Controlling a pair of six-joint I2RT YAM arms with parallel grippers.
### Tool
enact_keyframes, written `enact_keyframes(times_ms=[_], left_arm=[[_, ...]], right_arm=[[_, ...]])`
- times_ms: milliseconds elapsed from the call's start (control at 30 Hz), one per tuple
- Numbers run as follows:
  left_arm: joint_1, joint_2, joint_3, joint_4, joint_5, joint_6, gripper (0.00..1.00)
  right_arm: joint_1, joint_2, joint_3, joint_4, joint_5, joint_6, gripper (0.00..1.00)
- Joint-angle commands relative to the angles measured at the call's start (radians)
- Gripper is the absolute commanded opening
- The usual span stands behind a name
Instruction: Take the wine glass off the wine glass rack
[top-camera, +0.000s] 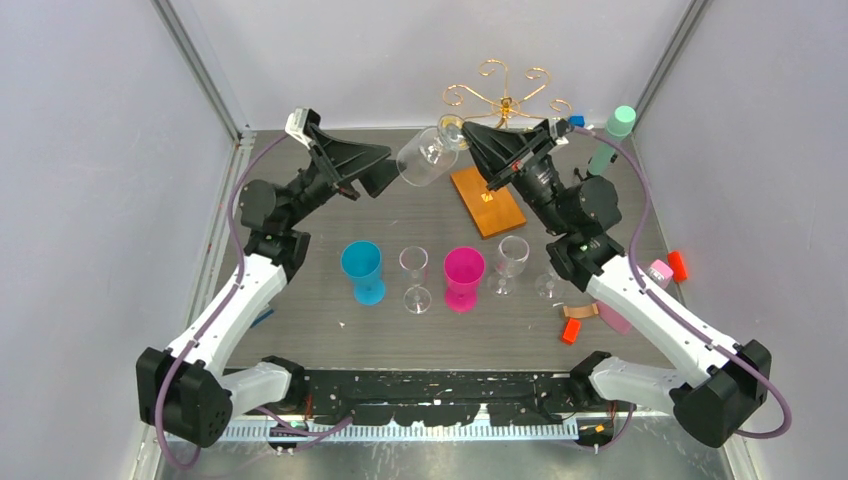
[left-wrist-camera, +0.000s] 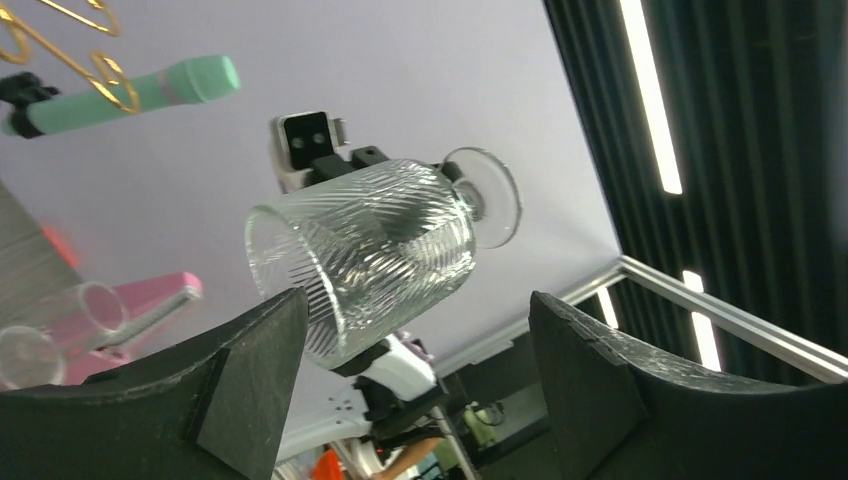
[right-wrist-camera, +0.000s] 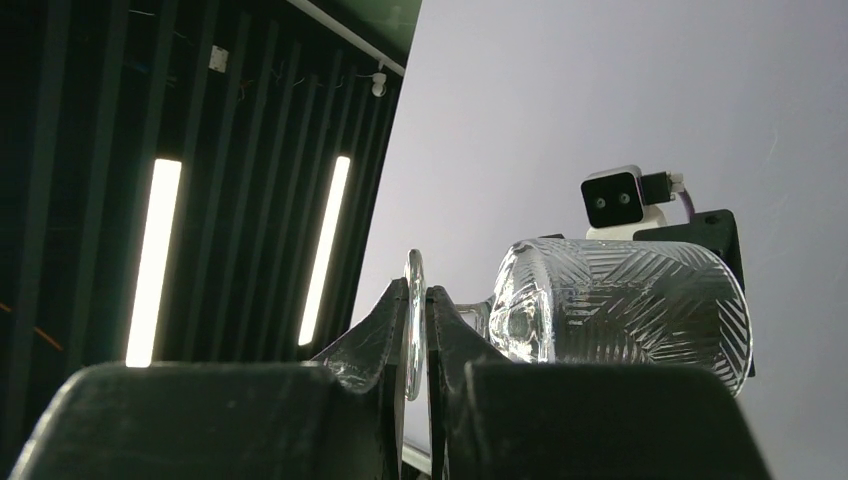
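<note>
The wine glass (top-camera: 425, 155), clear with a ribbed bowl, hangs tilted in the air to the left of the wine glass rack (top-camera: 505, 95), apart from its gold scroll arms. The rack's wooden base (top-camera: 487, 200) lies below. My right gripper (top-camera: 465, 128) is shut on the glass's foot. In the right wrist view the foot disc (right-wrist-camera: 413, 320) is pinched between the jaws of the right gripper (right-wrist-camera: 418, 300). My left gripper (top-camera: 385, 172) stands open beside the bowl. In the left wrist view the bowl (left-wrist-camera: 370, 250) sits just above the left gripper (left-wrist-camera: 415, 310), its rim close to the left finger (left-wrist-camera: 260, 370).
A row stands mid-table: a blue cup (top-camera: 362, 270), a clear stem glass (top-camera: 415, 278), a pink cup (top-camera: 463, 277) and another clear glass (top-camera: 512, 262). A mint-green cylinder on a tripod (top-camera: 612, 135) stands at the back right. Small red and orange pieces (top-camera: 678, 265) lie at the right.
</note>
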Motion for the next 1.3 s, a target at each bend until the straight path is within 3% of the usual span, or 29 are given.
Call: enact_keyframes(times_ms=[0, 267, 433, 633, 800, 867, 1067, 1167, 1267], left_arm=[[0.005, -0.004, -0.021, 0.242, 0.003, -0.216, 0.81], [0.004, -0.049, -0.047, 0.297, -0.027, -0.332, 0.65], [0.004, -0.04, -0.035, 0.302, -0.008, -0.345, 0.41], [0.004, -0.02, -0.052, 0.313, -0.015, -0.312, 0.01], [0.006, -0.027, -0.037, 0.268, -0.006, -0.234, 0.0], [0.01, -0.043, -0.022, 0.216, 0.002, -0.175, 0.0], [0.048, -0.128, 0.063, -0.104, 0.027, 0.112, 0.0], [0.078, -0.17, 0.15, -0.434, 0.018, 0.334, 0.0], [0.091, -0.198, 0.27, -0.827, -0.086, 0.625, 0.0]], right_arm=[[0.031, 0.028, -0.004, 0.216, 0.035, 0.106, 0.0], [0.07, 0.113, -0.006, 0.324, 0.038, 0.172, 0.0], [0.076, 0.152, -0.042, 0.393, 0.057, 0.235, 0.0], [0.076, 0.18, -0.084, 0.452, 0.074, 0.298, 0.0], [0.078, 0.196, -0.102, 0.481, 0.075, 0.311, 0.0], [0.077, 0.195, -0.109, 0.493, 0.077, 0.301, 0.08], [0.077, 0.165, -0.125, 0.471, 0.09, 0.215, 0.61], [0.078, 0.122, -0.153, 0.394, 0.111, 0.142, 0.68], [0.076, 0.066, -0.143, 0.176, 0.121, 0.047, 0.71]])
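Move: The clear wine glass hangs between the hands, foot already pinched by the right fingers; its middle is about 9 cm right of the left hand, 2 cm ahead and 2 cm above. From the right hand it is 6 cm left, 2 cm back, 4 cm down. The rack's top is roughly 12 cm ahead of the right hand, 10 cm right, 13 cm lower; the blue glass stands 8 cm left of the left hand, 7 cm back, some 35 cm below. The clear wine glass is brought about 3 cm left and 3 cm down by the right hand, rolling some 15 degrees with its left side rising, towards the open left fingers, which ease back and up a couple of centimetres and shut, pinching the bowl's wall at the rim. Only then do the right fingers open wide and let go of the foot. ##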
